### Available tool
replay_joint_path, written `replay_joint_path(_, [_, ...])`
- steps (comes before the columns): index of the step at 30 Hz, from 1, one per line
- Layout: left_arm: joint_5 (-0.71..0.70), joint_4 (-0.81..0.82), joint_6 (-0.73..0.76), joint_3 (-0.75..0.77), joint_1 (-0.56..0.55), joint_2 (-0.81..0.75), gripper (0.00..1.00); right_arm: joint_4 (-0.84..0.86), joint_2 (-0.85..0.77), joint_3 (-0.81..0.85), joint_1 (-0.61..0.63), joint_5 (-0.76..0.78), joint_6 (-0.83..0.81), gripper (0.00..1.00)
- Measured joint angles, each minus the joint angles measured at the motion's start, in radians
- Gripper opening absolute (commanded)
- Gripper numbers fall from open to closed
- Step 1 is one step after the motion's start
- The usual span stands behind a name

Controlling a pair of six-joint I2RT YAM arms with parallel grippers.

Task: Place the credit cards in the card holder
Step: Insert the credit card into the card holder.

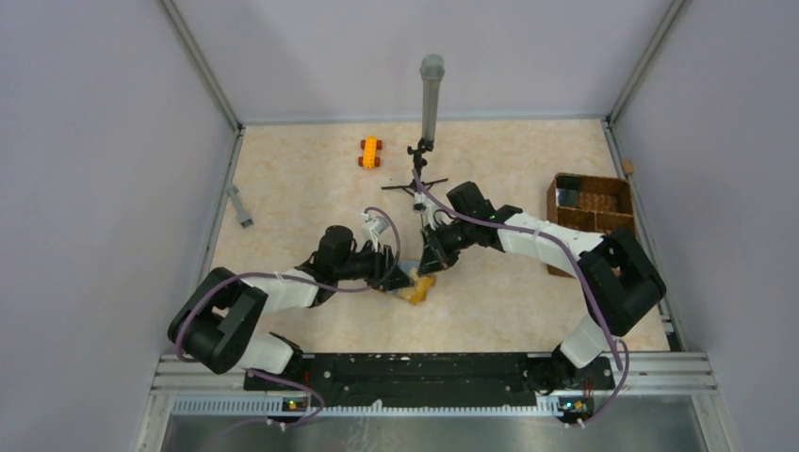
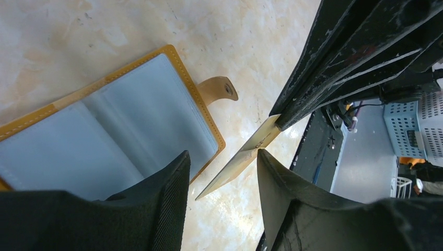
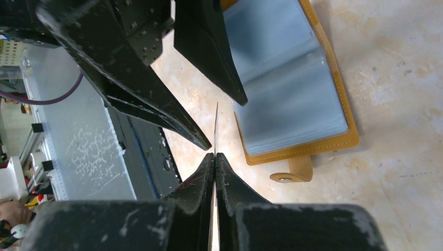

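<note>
The card holder (image 2: 130, 125) lies open on the table, mustard-orange with clear sleeves facing up and its snap tab (image 2: 219, 89) sticking out. It also shows in the right wrist view (image 3: 298, 89) and the top view (image 1: 417, 288). My right gripper (image 3: 214, 157) is shut on a pale cream credit card (image 3: 216, 125), held edge-up just beside the holder. In the left wrist view the card (image 2: 245, 157) slants down between my left gripper's (image 2: 222, 172) open fingers, touching neither. The left gripper (image 1: 391, 268) hovers over the holder's edge. I cannot tell the pale blue card apart from the sleeves.
A small orange toy car (image 1: 370, 152) sits at the back. A brown wicker basket (image 1: 592, 212) stands at the right. A grey post on a black stand (image 1: 431, 94) rises at the back centre. A grey bar (image 1: 239, 205) lies by the left wall.
</note>
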Motion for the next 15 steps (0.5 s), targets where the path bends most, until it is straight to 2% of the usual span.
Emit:
replay_joint_path(2, [0.016,0.01,-0.001,0.0,0.0,0.011,0.47,-0.003,0.001,0.008,0.0,-0.009,-0.002,0.0])
replay_joint_path(6, [0.044,0.032,-0.005,0.0,0.001,0.021,0.34,-0.002,0.002,0.024,-0.001,-0.023,-0.007,0.0])
replay_joint_path(10, [0.064,0.049,-0.01,-0.001,0.001,0.021,0.1,0.004,0.004,0.029,-0.004,-0.019,-0.008,0.0])
replay_joint_path(13, [0.085,0.07,-0.011,-0.004,0.001,0.021,0.01,0.015,0.007,0.029,-0.016,-0.007,-0.004,0.0])
replay_joint_path(15, [0.085,0.087,-0.011,-0.005,0.001,0.021,0.0,0.027,0.007,0.029,-0.025,0.0,0.009,0.14])
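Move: The gold credit card, still pinched by the right hand, passes between the left hand's open fingers, its middle about 1 cm back and 2 cm right of the left hand at its height. From the left hand, the open card holder lies some 5 cm ahead, 1 cm left and 7 cm below, its strap about 4 cm ahead, 5 cm right and 7 cm down. From the right hand, the card's middle is roughly 1 cm ahead, 3 cm left and 1 cm below. Closing from about half open to nearly shut, the left fingers pinch the near edge of the credit card while that hand eases up about 1 cm, with a little drift back and to the right. The right hand keeps its own pinch, rises about 1 cm, then carries its end of the card some 2 cm forward, bringing the card into line with the left fingers. ##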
